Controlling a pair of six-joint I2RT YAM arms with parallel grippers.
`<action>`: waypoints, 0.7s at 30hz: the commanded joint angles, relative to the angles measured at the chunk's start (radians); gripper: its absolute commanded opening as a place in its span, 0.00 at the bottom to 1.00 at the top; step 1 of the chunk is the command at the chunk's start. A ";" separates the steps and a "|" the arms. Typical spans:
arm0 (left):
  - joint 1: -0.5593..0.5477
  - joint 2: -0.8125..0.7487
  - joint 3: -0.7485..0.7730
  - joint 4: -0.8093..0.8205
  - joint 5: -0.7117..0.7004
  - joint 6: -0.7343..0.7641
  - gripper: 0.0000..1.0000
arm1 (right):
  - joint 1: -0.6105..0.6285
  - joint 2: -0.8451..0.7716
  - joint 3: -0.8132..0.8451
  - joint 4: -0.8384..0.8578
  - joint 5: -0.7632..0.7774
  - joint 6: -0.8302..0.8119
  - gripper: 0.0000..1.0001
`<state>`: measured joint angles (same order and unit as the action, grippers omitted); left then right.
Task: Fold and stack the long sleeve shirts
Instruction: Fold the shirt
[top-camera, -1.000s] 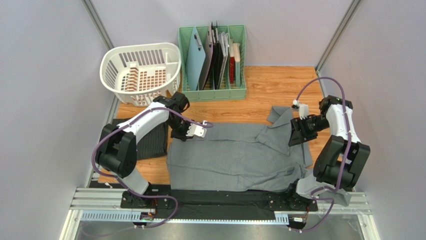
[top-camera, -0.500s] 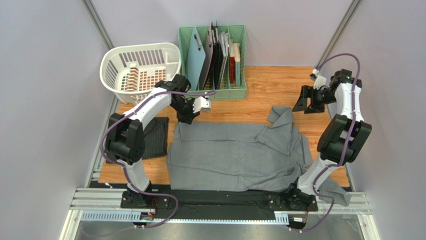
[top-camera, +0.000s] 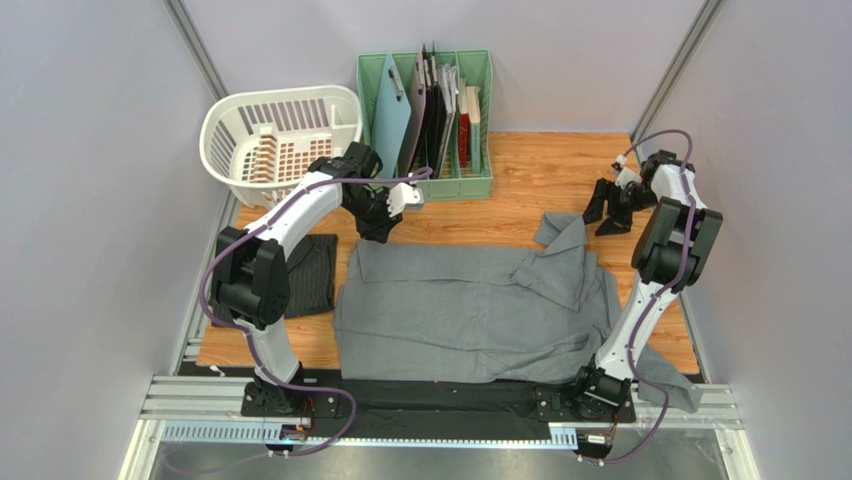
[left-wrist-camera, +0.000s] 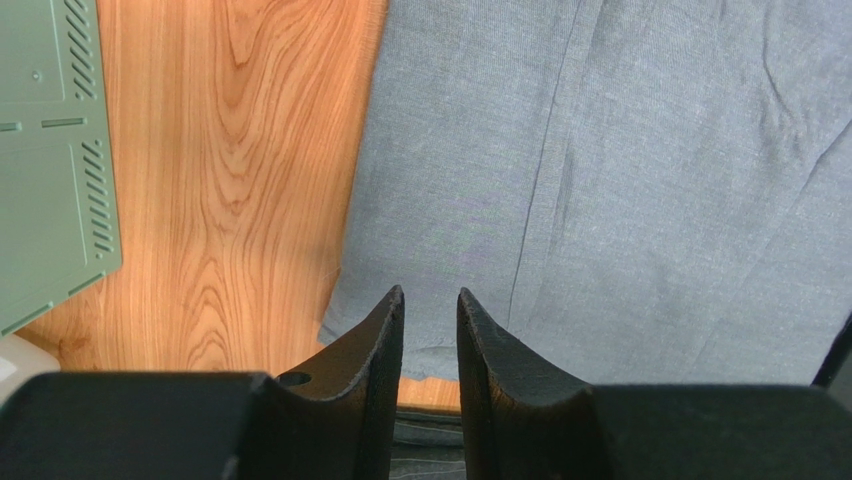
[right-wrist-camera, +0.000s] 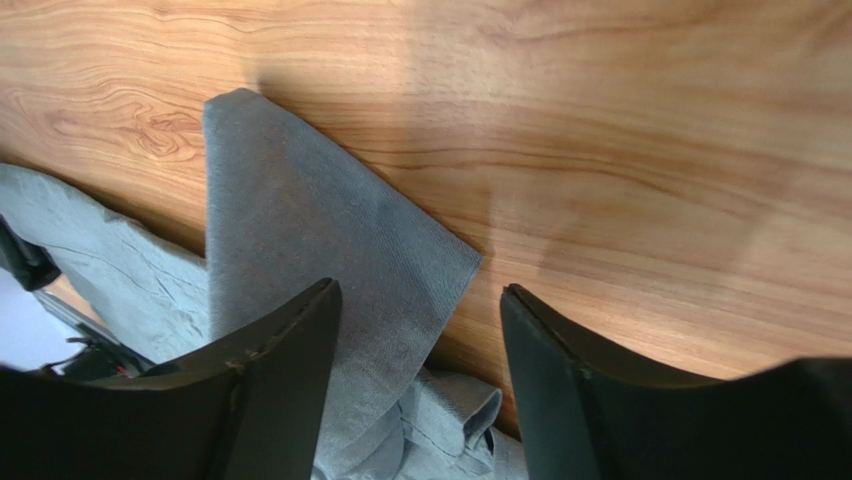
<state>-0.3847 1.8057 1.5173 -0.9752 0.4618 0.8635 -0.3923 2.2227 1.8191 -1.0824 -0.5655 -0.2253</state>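
Observation:
The plain grey long sleeve shirt (top-camera: 470, 310) lies spread flat across the middle of the wooden table, one sleeve folded at the far right and the other (top-camera: 672, 385) hanging off the near right. The dark pinstriped shirt (top-camera: 310, 275) lies folded at the left. My left gripper (top-camera: 379, 226) hovers over the grey shirt's far left corner (left-wrist-camera: 600, 180); in the wrist view its jaws (left-wrist-camera: 430, 300) stand a narrow gap apart with nothing between them. My right gripper (top-camera: 608, 208) is open wide over bare wood beside the folded sleeve, a grey cloth corner (right-wrist-camera: 320, 230) below it.
A white laundry basket (top-camera: 280, 130) stands at the far left. A green file rack (top-camera: 425, 110) with folders stands beside it, and its side (left-wrist-camera: 50, 150) shows close to my left gripper. Metal frame posts and grey walls close in both sides.
Both grippers have let go of the grey shirt and moved away toward the back. The left one opened slightly; the right one came down lower.

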 joint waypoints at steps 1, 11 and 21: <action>0.000 -0.037 0.003 0.009 0.014 -0.034 0.33 | -0.008 -0.021 -0.070 0.071 -0.036 0.067 0.59; 0.000 -0.040 -0.006 -0.006 -0.012 -0.017 0.33 | 0.020 0.020 -0.167 0.107 -0.151 0.141 0.64; 0.001 -0.045 -0.009 -0.007 -0.046 -0.023 0.32 | 0.013 -0.098 -0.251 0.196 -0.270 0.153 0.00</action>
<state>-0.3847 1.8057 1.5120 -0.9760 0.4198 0.8471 -0.3782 2.2234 1.5978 -0.9463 -0.7437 -0.0673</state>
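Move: The loose grey sleeve end lies just beside the right gripper: its near edge is about 3 cm to the left, 1 cm back and 3 cm below. The shirt's folded-over panel is some 12 cm left and 13 cm back of that gripper, and the middle of the shirt body about 35 cm left and 22 cm back. From the left gripper, the same sleeve edge is roughly 54 cm to the right and 3 cm ahead, about 10 cm lower. Sweep the right gripper about 5 cm left into the loose sleeve end, first dipping and easing back slightly, then sinking again, 3 cm lower in all and 2 cm nearer the base. Swing the fingertips some 15 degrees further left as you go, keep the jaws open until late, then shut them fully to pinch the sleeve's right edge close above the table. ##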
